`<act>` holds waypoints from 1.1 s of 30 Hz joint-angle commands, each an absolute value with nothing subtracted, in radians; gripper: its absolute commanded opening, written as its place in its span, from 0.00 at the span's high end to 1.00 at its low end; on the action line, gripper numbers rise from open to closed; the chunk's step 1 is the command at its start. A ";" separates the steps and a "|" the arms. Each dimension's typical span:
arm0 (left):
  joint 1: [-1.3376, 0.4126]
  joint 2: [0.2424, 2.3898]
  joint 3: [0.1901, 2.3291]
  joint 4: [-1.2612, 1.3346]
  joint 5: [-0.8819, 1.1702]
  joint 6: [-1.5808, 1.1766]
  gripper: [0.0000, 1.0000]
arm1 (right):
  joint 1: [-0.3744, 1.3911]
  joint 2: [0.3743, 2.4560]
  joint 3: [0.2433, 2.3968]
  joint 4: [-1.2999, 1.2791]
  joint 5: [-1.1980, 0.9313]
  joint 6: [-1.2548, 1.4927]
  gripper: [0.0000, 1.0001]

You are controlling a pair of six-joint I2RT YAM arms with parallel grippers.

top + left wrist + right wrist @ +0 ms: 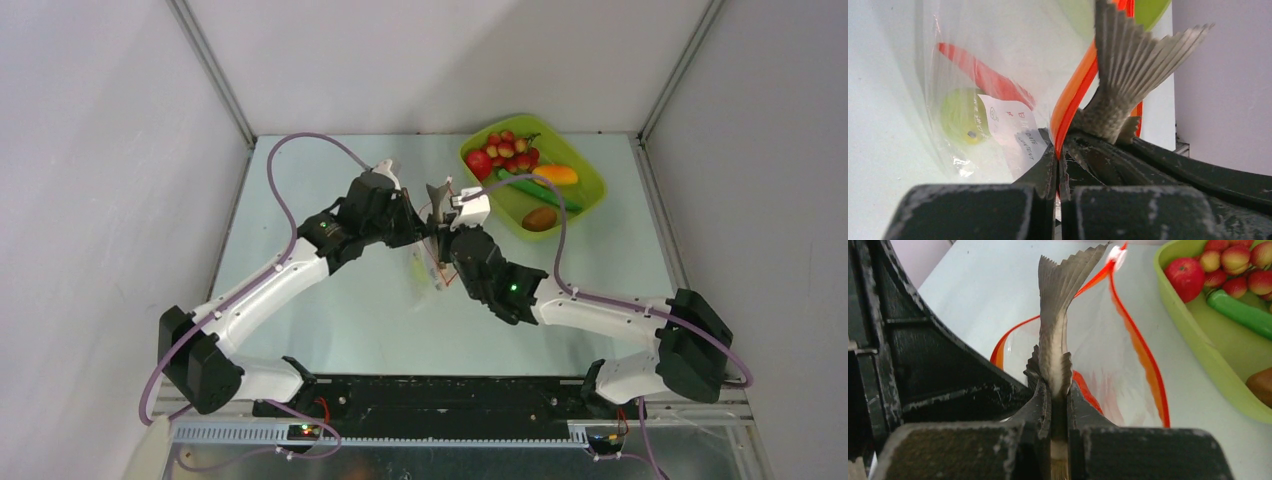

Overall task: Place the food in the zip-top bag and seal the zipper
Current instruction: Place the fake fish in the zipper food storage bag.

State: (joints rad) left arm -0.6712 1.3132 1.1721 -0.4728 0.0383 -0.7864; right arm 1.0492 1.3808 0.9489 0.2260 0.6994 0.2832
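Note:
My right gripper (1058, 390) is shut on a grey fish (1055, 315) and holds it tail-up at the open mouth of the clear zip-top bag (1098, 345). The orange-red zipper (1148, 370) rings that mouth, with its white slider (1118, 252) at the far end. My left gripper (1058, 150) is shut on the zipper strip (1075, 97) right beside the fish (1133, 65). A green pear (960, 115) and a long red-orange shape (983, 75) show through the plastic. From above, both grippers meet over the bag (430, 268) at mid-table.
The lime-green tray (590, 175) stands at the back right, holding red grapes (510, 148), a red apple (478, 163), an orange mango (556, 174), a green bean (545, 193) and a brown kiwi (540, 218). Walls close the table's sides and back.

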 commanded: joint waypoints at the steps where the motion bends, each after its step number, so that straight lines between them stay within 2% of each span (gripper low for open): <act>1: -0.673 1.294 1.159 -0.423 0.046 -0.814 1.00 | 1.065 1.379 0.932 0.174 0.684 0.351 1.00; 17: -0.681 1.312 1.214 -0.429 0.087 -0.760 1.00 | 1.069 1.484 0.906 0.128 0.452 0.411 0.97; 23: -0.681 1.320 1.237 -0.461 0.071 -0.731 1.00 | 1.081 1.482 0.904 0.091 0.275 0.282 0.99; 29: -0.680 1.302 1.228 -0.525 0.012 -0.708 1.00 | 1.086 1.386 0.891 -0.089 0.384 0.325 1.00; 33: -0.681 1.284 1.216 -0.546 -0.026 -0.700 1.00 | 1.079 1.284 0.884 -0.155 0.371 0.372 1.00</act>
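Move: The right hand already grips the fish near its tail. The middle of the bag's mouth lies about 5 cm below this hand, 1 cm ahead and 1 cm left. The pear inside the bag is some 4 cm left, 1 cm back and 14 cm below, and the green tub stands about 25 cm ahead and 23 cm right, 15 cm lower. From the left hand, shut on the bag's rim, the mouth's middle is 3 cm right, level fore-and-aft and 4 cm below. Down first, then back towards the base as it keeps sinking, the right hand feeds the held fish into the bag's mouth: about 9 cm down and 6 cm back, with a 4 cm drift left that partly reverses at the end. Its fingers tip down and swing counter-clockwise some 15 degrees each and keep their grip. The left hand still pinches the rim, giving way about 2 cm down and back. ##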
